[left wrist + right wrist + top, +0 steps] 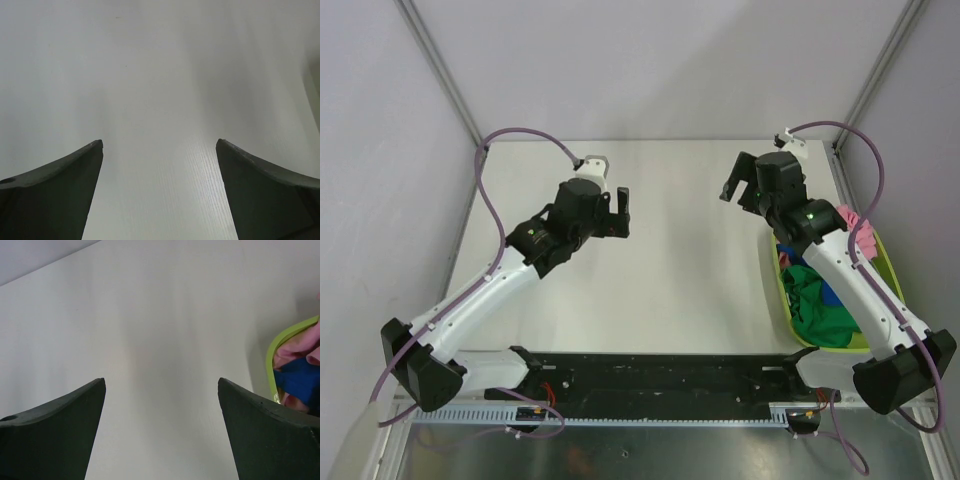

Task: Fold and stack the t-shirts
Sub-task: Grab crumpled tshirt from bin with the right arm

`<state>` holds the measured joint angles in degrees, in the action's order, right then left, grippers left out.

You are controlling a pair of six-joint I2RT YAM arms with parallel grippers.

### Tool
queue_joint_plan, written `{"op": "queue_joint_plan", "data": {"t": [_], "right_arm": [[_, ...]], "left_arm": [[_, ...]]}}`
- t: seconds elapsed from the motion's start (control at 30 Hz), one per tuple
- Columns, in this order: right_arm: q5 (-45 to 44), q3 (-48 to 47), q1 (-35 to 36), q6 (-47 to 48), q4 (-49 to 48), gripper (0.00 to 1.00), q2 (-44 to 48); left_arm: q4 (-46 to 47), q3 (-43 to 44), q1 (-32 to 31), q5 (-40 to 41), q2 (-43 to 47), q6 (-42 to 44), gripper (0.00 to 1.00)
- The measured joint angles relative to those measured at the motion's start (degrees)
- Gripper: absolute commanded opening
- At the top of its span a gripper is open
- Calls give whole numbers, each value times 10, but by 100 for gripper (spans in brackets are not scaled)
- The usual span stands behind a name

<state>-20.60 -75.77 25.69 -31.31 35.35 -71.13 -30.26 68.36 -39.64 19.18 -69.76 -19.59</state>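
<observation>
The t-shirts lie bunched in a lime-green tub point(784, 290) at the table's right edge: a dark green one point(812, 300), a royal blue one point(831, 294) and a light pink one point(861, 226) hanging over the far rim. My right arm reaches over the tub and hides part of the pile. The right gripper point(738, 186) hovers open and empty left of the tub's far end. In the right wrist view the gripper point(161, 382) frames bare table, with the tub point(278, 340), pink fabric point(301, 341) and blue fabric point(301, 378) at the right edge. My left gripper point(619, 213) point(160, 145) hangs open over bare table.
The white table point(670, 270) is bounded by grey walls with metal posts at the back corners. A black rail point(650, 375) with the arm bases runs along the near edge. Purple cables loop above both arms.
</observation>
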Motion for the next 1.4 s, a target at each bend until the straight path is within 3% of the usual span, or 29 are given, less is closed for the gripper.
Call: {"op": "queue_joint_plan", "data": {"t": [0.47, 0.73, 1.0, 1.4], "right_arm": [[-35, 0, -14, -2, 24, 99, -6], [-52, 1, -117, -10, 77, 98, -15], [-56, 25, -268, -24, 105, 95, -6], [-25, 99, -385, -37, 49, 94, -22]], "left_arm": [[-1, 1, 0, -23, 1, 6, 99], [-3, -2, 0, -40, 1, 6, 100], [-4, -16, 0, -61, 1, 1, 99], [-4, -25, 0, -74, 4, 1, 100]]}}
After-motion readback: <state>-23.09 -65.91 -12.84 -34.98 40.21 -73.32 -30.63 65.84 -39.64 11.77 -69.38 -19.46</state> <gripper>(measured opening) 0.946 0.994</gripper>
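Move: The pink t-shirt in the bin lies about 26 cm to the right of the right hand, some 2 cm farther out and roughly 20 cm lower. The blue t-shirt is about 8 cm nearer the base than the pink one, and the green t-shirt some 18 cm nearer the base than the pink one, both at about its sideways place and just lower. From the left hand the pink t-shirt is about 65 cm to the right, 7 cm farther out and 17 cm below. Rightward in a quick sweep of about 24 cm, the empty right hand travels from over the bare table to above the bin's pink t-shirt, sinking some 10 cm as it goes, fastest at the end. Its wrist swings about 40 degrees clockwise and tips down some 15, fingers staying wide open, touching nothing. The left hand, also open, sinks slightly, drifting back and right. ##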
